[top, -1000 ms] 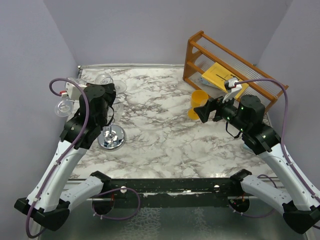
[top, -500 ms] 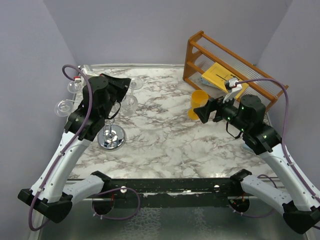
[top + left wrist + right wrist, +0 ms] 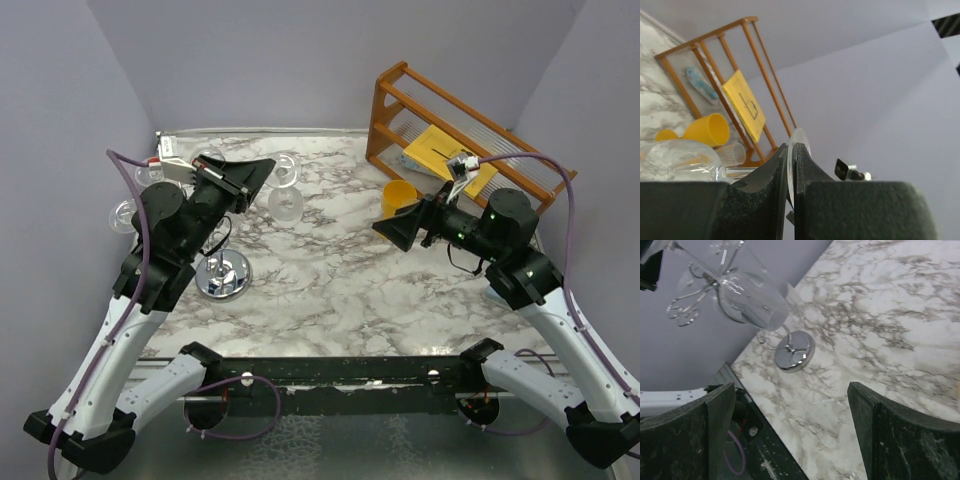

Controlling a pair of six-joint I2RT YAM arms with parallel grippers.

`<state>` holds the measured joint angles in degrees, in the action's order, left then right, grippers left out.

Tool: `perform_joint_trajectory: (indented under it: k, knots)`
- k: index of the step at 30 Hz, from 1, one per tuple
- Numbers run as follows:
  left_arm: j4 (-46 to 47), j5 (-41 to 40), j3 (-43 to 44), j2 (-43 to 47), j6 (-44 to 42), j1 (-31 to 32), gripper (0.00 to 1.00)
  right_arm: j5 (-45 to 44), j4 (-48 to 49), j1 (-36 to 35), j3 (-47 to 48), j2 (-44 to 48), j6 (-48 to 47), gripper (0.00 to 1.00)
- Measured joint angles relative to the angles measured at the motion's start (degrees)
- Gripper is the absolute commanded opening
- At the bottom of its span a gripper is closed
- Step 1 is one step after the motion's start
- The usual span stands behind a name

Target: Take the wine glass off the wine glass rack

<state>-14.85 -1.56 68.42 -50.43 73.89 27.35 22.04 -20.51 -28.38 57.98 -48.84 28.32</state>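
Note:
My left gripper (image 3: 262, 170) is shut on the thin round foot of a clear wine glass (image 3: 285, 203) and holds it in the air upside down. In the left wrist view the foot shows as a disc edge-on between the jaws of the left gripper (image 3: 791, 148), with the wine glass's bowl (image 3: 675, 160) off to the left. The wine glass rack (image 3: 223, 273) stands lower left of the glass on its chrome base; its curled wire arms (image 3: 685, 310) lie beside the wine glass (image 3: 750, 300). My right gripper (image 3: 400, 228) is open, empty and pointing left; the right gripper (image 3: 790, 435) hangs over bare marble.
Two more glasses (image 3: 125, 215) (image 3: 150, 172) hang on the rack's left side. A wooden slatted shelf (image 3: 450, 120) with a yellow book (image 3: 440, 150) stands at the back right. A yellow cup (image 3: 397, 195) sits just behind my right gripper. The white box (image 3: 170, 150) at the back left is my left wrist camera.
My left arm has swung up and to the right, carrying the wine glass away from the rack's arms and keeping it upside down. My right gripper has edged left.

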Motion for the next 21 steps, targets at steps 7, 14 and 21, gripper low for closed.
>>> perform_joint_trajectory:
  k: [7, 14, 21]
  knots:
    - [11.45, 7.98, -4.70, 4.96, 2.80, 0.00, 0.00, 13.00, 13.60, 0.00, -3.04, -1.99, 11.08, 0.93]
    - [28.76, 14.23, -11.39, 8.70, 7.10, 0.00, 0.00, 24.96, 32.70, 0.00, -7.28, -8.20, 25.42, 0.93]
    - [44.13, 18.23, -14.86, 10.14, 12.85, 0.00, 0.00, 30.05, 52.83, 0.00, -10.51, -11.98, 37.73, 0.91]
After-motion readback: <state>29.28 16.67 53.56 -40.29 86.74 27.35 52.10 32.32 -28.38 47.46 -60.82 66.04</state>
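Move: The wine glass hangs foot-up from the left fingertips, its middle about 3 cm ahead, 2 cm to the right and 9 cm below. From the open right hand it is roughly 21 cm left, 7 cm ahead and 3 cm higher. The rack stands some 16 cm left of the left hand, 2 cm back and 25 cm below. The yellow cups lie about 18 cm ahead of the right hand, 5 cm right and 28 cm below. Left hand, still pinching the foot, draws the glass back-up 15 cm, tilting; open right hand closes in, left-up. ##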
